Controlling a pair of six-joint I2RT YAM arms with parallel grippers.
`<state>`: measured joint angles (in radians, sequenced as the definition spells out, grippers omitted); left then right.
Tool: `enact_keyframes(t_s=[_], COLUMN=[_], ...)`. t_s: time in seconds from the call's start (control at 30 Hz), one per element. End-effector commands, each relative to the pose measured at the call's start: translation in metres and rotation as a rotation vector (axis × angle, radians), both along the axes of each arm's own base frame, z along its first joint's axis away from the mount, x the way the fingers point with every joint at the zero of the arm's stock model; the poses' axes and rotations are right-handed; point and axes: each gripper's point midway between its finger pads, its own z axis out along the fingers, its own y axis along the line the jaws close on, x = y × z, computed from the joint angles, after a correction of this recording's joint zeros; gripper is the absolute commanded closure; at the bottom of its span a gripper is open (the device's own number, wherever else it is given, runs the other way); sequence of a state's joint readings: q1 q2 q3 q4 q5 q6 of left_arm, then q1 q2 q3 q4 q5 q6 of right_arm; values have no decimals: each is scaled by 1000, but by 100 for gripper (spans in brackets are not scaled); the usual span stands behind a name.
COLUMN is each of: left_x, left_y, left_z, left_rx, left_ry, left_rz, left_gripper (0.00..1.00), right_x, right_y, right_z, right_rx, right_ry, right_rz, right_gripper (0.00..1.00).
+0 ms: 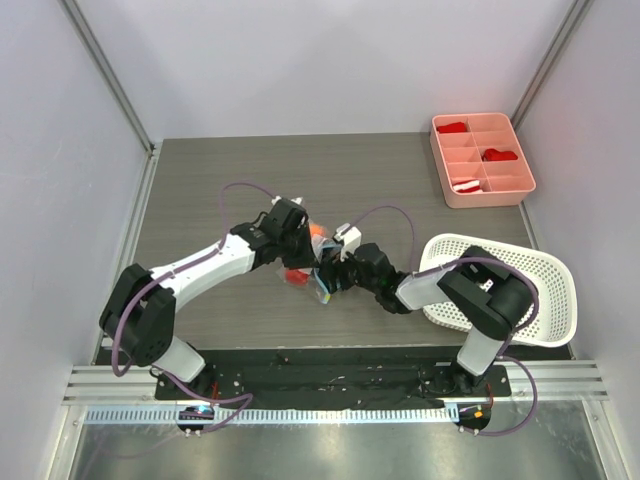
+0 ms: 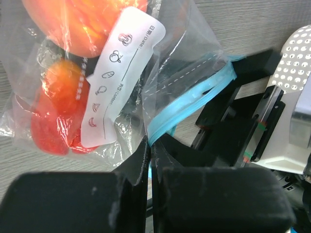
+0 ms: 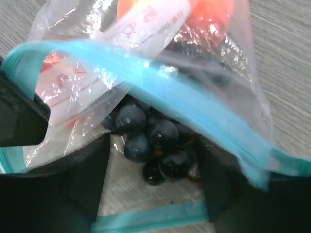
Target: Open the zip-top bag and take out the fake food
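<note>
The zip-top bag (image 1: 303, 262) lies mid-table between both arms, its teal zip strip (image 2: 194, 97) pulled apart. My left gripper (image 2: 149, 145) is shut on one lip of that strip. My right gripper (image 3: 153, 143) is open inside the bag's mouth, with a finger on each side of the black berry cluster (image 3: 158, 141) and a small gap still showing. The other fake food sits deeper in the bag: an orange-peach fruit (image 2: 63, 82) and a red piece (image 2: 46, 131) behind a white label. In the top view the two grippers (image 1: 300, 240) (image 1: 330, 275) meet at the bag.
A pink divided tray (image 1: 520, 185) with red-and-white bits stands at the back right. A white perforated basket (image 1: 545, 300) lies at the right, close behind my right arm. Pale walls close in both sides.
</note>
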<state>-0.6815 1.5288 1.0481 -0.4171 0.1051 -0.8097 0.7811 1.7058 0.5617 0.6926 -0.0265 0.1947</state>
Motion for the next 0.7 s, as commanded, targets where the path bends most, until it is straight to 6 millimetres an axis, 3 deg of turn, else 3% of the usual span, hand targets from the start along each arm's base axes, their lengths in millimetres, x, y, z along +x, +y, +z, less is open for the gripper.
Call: enact_keyframes(t_s=[0.0, 0.07, 0.17, 0.23, 0.27, 0.3, 0.5, 0.67], left_x=[6, 5, 6, 5, 7, 6, 9, 15], left_y=[-1, 1, 4, 8, 12, 13, 15, 24], left_z=[16, 14, 13, 12, 11, 11, 14, 21], left_rx=[-37, -26, -16, 7, 23, 27, 27, 67], left_ry=[-66, -68, -77, -81, -90, -93, -113, -153], left_rz=[19, 21, 23, 24, 34, 35, 42, 69], left_gripper=[100, 100, 100, 100, 100, 100, 100, 100], right_x=[19, 18, 8, 9, 4, 6, 2, -16], right_y=[10, 12, 15, 20, 16, 18, 15, 14], right_z=[16, 19, 24, 47, 43, 60, 69, 75], right_rx=[19, 21, 21, 36, 1, 17, -43, -59], right_ry=[-88, -93, -63, -68, -32, -49, 68, 166], right_rz=[-22, -10, 26, 31, 33, 24, 0, 33], right_gripper=[43, 60, 67, 71, 79, 82, 85, 91])
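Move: The right hand is inside the mouth of the bag with its fingers spread, and the black fake grapes lie just past its tips, about 2 cm ahead, 2 cm left and 1 cm lower. Within the bag, the orange fruit is some 6 cm ahead and 5 cm left of the hand at its height, and the red fruit 8 cm left, 4 cm back and slightly lower. From the left hand, already pinching the bag's blue rim, the grapes are about 3 cm ahead, 2 cm right and 6 cm below. The right hand eases barely half a centimetre farther in while its fingers close from wide open to pinch one grape near the stem, then it lifts the bunch about 5.5 cm towards the bag's mouth, drifting slightly left. Meanwhile the left hand keeps its shut grip on the blue rim and shifts some 1.5 cm left, tilting only a few degrees as it holds the mouth open. ##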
